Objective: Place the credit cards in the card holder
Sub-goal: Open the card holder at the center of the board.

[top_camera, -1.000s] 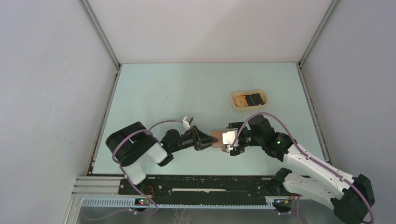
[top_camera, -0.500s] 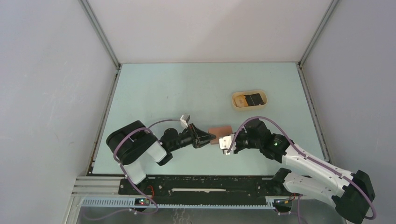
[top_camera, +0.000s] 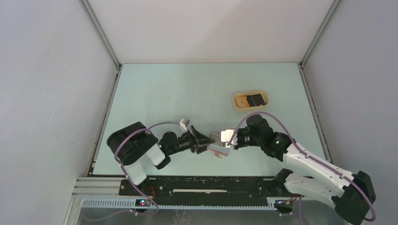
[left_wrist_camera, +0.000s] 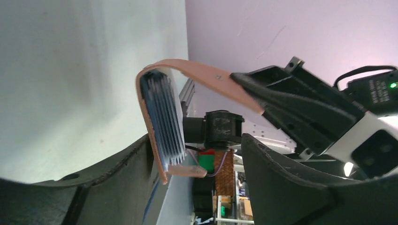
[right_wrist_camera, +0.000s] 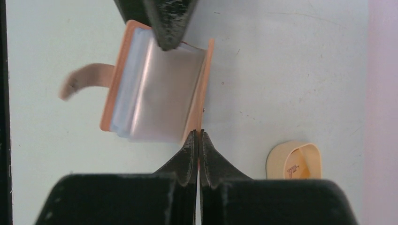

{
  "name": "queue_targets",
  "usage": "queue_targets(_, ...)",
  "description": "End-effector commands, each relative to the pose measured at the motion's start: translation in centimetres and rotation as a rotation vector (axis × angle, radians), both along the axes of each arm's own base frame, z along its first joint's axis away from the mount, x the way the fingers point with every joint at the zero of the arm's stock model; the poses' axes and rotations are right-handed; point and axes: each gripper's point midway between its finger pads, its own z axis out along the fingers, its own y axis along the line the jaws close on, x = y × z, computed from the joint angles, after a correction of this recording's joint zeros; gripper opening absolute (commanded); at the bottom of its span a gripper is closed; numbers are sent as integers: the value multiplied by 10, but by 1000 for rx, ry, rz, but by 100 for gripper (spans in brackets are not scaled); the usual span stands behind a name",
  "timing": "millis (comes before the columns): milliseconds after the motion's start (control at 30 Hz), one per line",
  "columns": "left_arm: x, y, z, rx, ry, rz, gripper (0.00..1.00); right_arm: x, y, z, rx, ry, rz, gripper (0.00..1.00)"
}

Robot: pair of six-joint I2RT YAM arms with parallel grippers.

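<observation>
The reddish-brown card holder [top_camera: 216, 148] hangs open between both grippers, low at the near middle of the table. Its bluish-grey pockets [right_wrist_camera: 159, 101] face the right wrist camera, and the strap tab [right_wrist_camera: 82, 79] sticks out sideways. My right gripper [right_wrist_camera: 197, 133] is shut on the edge of the holder's cover flap [left_wrist_camera: 206, 77]. My left gripper [left_wrist_camera: 195, 140] is open, and the pocket side [left_wrist_camera: 162, 112] leans against one of its fingers [right_wrist_camera: 164, 23]. An orange-yellow credit card [right_wrist_camera: 300, 166] lies in the beige tray [top_camera: 251, 100]; black cards show beside it.
The beige oval tray [right_wrist_camera: 277, 159] stands on the table's right half, beyond the grippers, with a black piece [top_camera: 256, 99] inside. Grey walls enclose the table on three sides. Both arm bases sit at the near edge.
My right gripper went from open to shut on the holder's cover, and the holder has swung open. My left gripper, which gripped the closed holder, has spread its jaws.
</observation>
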Motion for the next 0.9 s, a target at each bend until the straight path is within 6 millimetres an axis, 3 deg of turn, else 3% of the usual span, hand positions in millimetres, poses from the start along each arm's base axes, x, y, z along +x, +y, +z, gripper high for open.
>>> queue_targets(0, 0, 12, 8, 1, -128, 35, 73, 11, 4, 23, 84, 45, -59, 0)
queue_targets(133, -3, 19, 3, 24, -147, 50, 75, 21, 1, 22, 107, 144, -146, 0)
queue_targets(267, -7, 24, 1, 41, -167, 53, 75, 40, -9, 8, 93, 282, -283, 0)
queue_targets(533, -10, 27, 6, 68, -277, 43, 72, 85, -47, -40, 98, 578, -581, 0)
queue_targets(767, 11, 13, 6, 226, -418, 15, 71, 121, -75, -63, 73, 569, -808, 0)
queue_targets(867, 25, 13, 21, 346, -536, 34, 72, 124, -82, -71, 59, 582, -844, 11)
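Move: My right hand grips the cover edge of the open card holder. Its sleeved body hangs about 5 cm to the left, 3 cm back and 4 cm lower. The clear spot at the board's centre lies some 7 cm ahead, about 1 cm right and 10 cm below. The card tray is roughly 22 cm ahead, 10 cm right and 10 cm below. From my open left hand the holder's body is about 4 cm right, level fore and aft, and 2 cm lower. Keeping my right fingers shut on the cover edge, I carry the opened holder forward about 11 cm and to the right and down by some 7 cm each, towards the middle of the board, tipping my hand down and swinging it clockwise about 40 degrees. My left hand stays open, slips off left, down and a little back, then comes partly back, forward and up, while rolling. ##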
